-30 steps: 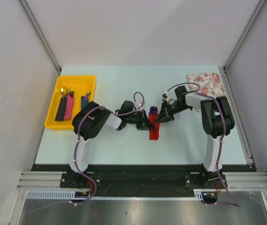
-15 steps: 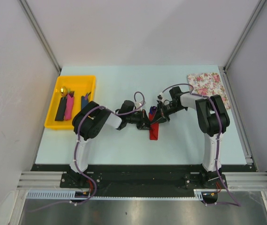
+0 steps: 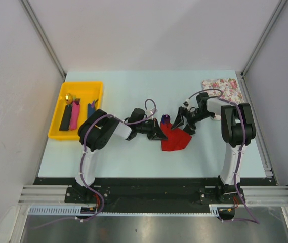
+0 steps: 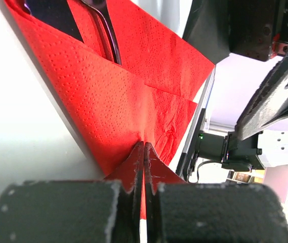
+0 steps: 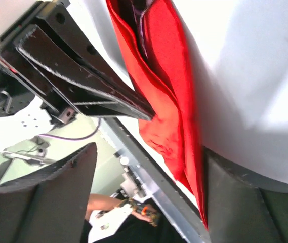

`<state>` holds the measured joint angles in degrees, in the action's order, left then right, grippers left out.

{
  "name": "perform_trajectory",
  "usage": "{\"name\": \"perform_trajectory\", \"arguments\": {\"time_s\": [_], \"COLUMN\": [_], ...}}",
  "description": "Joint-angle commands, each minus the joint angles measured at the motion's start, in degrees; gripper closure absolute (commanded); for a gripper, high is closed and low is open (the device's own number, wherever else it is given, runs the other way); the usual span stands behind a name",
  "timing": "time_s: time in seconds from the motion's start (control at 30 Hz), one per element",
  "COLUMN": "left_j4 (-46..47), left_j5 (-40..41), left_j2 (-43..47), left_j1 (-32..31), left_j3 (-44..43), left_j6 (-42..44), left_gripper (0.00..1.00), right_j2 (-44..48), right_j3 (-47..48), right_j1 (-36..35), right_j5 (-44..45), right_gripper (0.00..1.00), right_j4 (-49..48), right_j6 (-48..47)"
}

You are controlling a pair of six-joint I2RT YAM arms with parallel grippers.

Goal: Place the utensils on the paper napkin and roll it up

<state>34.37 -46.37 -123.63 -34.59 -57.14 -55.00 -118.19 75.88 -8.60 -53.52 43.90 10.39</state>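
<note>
The red paper napkin (image 3: pixel 176 140) lies mid-table, partly unfolded, one flap spread to the right. My left gripper (image 3: pixel 159 133) is shut on the napkin's left edge; in the left wrist view its jaws (image 4: pixel 144 148) pinch the red paper (image 4: pixel 103 96). Dark utensils (image 4: pixel 57 12) lie inside the fold, and a purple handle tip (image 3: pixel 165 119) pokes out at the far end. My right gripper (image 3: pixel 184 123) is open over the napkin's right flap. In the right wrist view the red sheet (image 5: pixel 166 91) hangs beside its right finger (image 5: pixel 250 202), with nothing gripped.
A yellow tray (image 3: pixel 83 84) at the back left holds several more utensils (image 3: pixel 74 114). A white flowered sheet (image 3: pixel 223 90) lies at the back right corner. Both arms meet over the table's middle, fingers close together.
The right gripper has opened and drawn back to the right. The napkin, a narrow roll before, has spread open to the right. The left gripper keeps its grip and place.
</note>
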Motion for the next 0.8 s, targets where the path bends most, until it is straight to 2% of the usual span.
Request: {"name": "perform_trajectory", "arguments": {"time_s": [0.0,0.17,0.3,0.53,0.57,0.77], "left_j4": [-1.6,-1.8,-1.9,-1.5,-1.5,-1.3], "left_j5": [3.3,3.2,3.3,3.1,3.2,3.2], "left_j2": [-1.3,-1.3,-1.3,-1.2,-1.2,-1.1], "left_j1": [0.0,-0.1,-0.1,-0.1,0.0,0.0], "left_j3": [-1.1,-1.3,-1.3,-1.3,-1.2,-1.3], "left_j6": [2.5,2.6,2.6,2.6,2.6,2.7], "left_gripper": [1.00,1.00,1.00,1.00,1.00,1.00], "right_j2": [3.1,0.4,-1.0,-2.3,-2.4,-1.9], "right_j3": [0.8,1.2,1.2,1.2,1.6,2.6], "right_j1": [0.4,1.3,1.4,1.5,1.5,1.0], "right_j5": [2.4,1.0,0.3,-0.4,-0.5,-4.3], "right_gripper": [0.20,0.37,0.39,0.56,0.63,0.89], "right_j4": [4.2,5.1,7.9,9.5,9.9,9.0], "right_j6": [-4.2,-6.3,-8.9,-10.2,-10.3,-9.9]}}
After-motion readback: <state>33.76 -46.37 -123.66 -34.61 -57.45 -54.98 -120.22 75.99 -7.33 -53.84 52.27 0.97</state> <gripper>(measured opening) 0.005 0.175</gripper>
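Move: The right hand hangs wide open around the napkin's loose right flap: the flap's upper edge is only about 1 cm back, 1 cm to the right and 2 cm below it. The left fingertips, already shut and resting on the folded napkin, are roughly 9 cm left and 3 cm back of the right hand; the spoon head lies 8 cm left and 5 cm ahead of it, low. From the left hand that flap edge is some 10 cm right, 2 cm ahead and slightly higher. Back towards the base by about 2.5 cm, with a smaller shift to the right, the right hand draws along the napkin's loose flap and dips about 1 cm on the way, its wrist hardly turning. Meanwhile its fingers close from wide open to nearly shut and pinch the flap's edge. The left hand stays put, shut fingertips keeping the folded napkin down. ##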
